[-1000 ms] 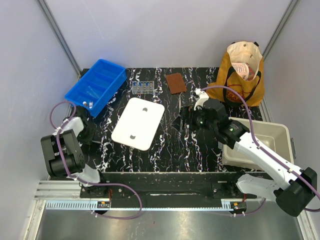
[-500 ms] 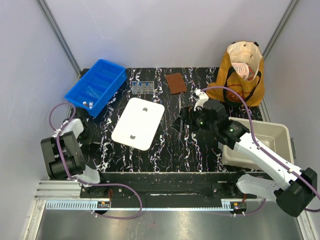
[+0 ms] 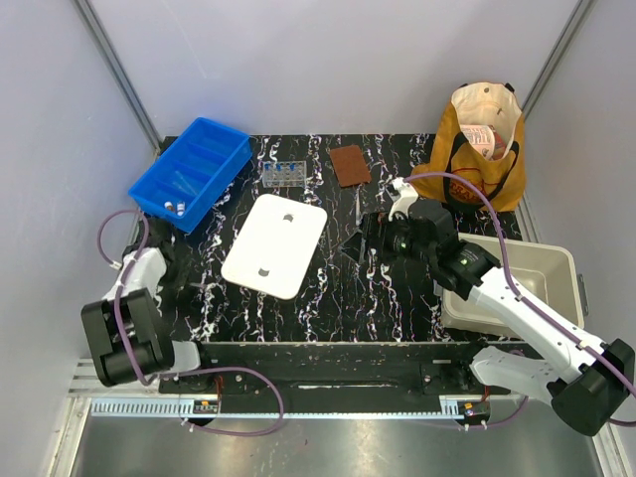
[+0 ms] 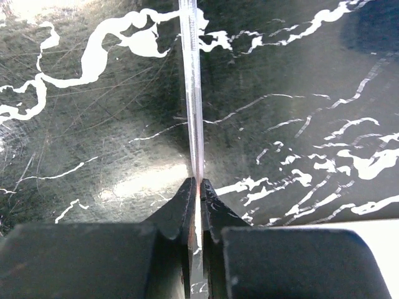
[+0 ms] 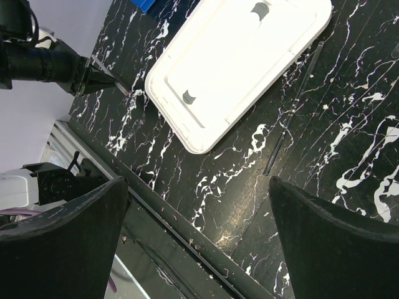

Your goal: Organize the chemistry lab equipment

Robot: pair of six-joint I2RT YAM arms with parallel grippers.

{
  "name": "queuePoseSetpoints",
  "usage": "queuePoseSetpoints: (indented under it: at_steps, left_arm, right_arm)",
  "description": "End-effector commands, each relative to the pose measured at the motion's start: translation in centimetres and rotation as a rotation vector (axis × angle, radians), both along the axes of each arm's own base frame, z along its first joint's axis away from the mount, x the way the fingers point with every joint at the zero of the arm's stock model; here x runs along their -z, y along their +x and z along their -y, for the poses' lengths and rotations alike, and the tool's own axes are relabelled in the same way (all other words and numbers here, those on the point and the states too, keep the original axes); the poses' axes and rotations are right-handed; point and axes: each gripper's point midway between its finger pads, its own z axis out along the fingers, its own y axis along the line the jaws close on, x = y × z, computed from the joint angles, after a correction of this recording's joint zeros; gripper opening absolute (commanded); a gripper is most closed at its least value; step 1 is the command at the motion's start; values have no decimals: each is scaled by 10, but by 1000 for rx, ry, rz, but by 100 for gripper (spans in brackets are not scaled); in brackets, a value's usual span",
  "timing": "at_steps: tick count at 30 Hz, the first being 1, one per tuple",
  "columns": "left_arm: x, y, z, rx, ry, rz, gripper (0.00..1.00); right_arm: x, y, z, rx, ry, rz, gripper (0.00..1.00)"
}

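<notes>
My left gripper (image 4: pixel 198 184) is shut on a thin, pale graduated rod (image 4: pixel 192 93), which runs straight out from the jaws low over the black marbled table. In the top view this gripper (image 3: pixel 194 286) is at the near left, beside the white tray (image 3: pixel 275 243). My right gripper (image 5: pixel 199 237) is wide open and holds nothing, hanging above the table's middle (image 3: pixel 373 238). Two thin metal tools (image 5: pixel 298 103) lie to the right of the tray. A small clear tube rack (image 3: pixel 283 175) holds blue-capped tubes. White-capped vials (image 3: pixel 174 206) sit in the blue bin (image 3: pixel 199 159).
A brown pad (image 3: pixel 349 164) lies at the back centre. The tan tote bag (image 3: pixel 482 144) stands at the back right. A beige tub (image 3: pixel 556 268) sits at the right edge under my right arm. The table's near edge rail (image 5: pixel 187 224) is well in front of my right gripper.
My left gripper has shut on the thin rod, and the left arm has swung toward the near edge. The right arm has barely moved.
</notes>
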Motion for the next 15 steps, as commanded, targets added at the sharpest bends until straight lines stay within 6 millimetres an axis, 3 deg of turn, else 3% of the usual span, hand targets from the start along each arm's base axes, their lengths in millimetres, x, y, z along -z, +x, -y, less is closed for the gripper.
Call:
queuePoseSetpoints:
  at_steps: [1,9,15]
  left_arm:
    - [-19,0,1,29,21,67,0]
    - [-40,-3,9,88,36,146,0]
    - [-80,14,28,244,53,317,0]
  right_arm:
    - [-26,-3,-7,-25,70,50,100]
    - [-26,-2,-4,-2,79,47,100]
    - [-32,7,-2,54,85,49,100]
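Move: My left fingers already hold a clear rod about 2 cm above the table. The blue bin it seems bound for has its middle about 31 cm ahead and 4 cm to the right, at about my left hand's height. The white lid lies some 10 cm ahead and 26 cm to the right, 2 cm below, and the tube rack about 31 cm ahead and 29 cm right. From my right hand the bin is roughly 25 cm ahead, 44 cm left and 20 cm below. With my left fingers still shut on the clear rod, I lift it almost straight up off the tabletop by about 5 cm, without yet heading forward to the blue bin. As I rise, I tilt the wrist some 10 degrees so the fingertips swing outward, with a slight clockwise turn. ##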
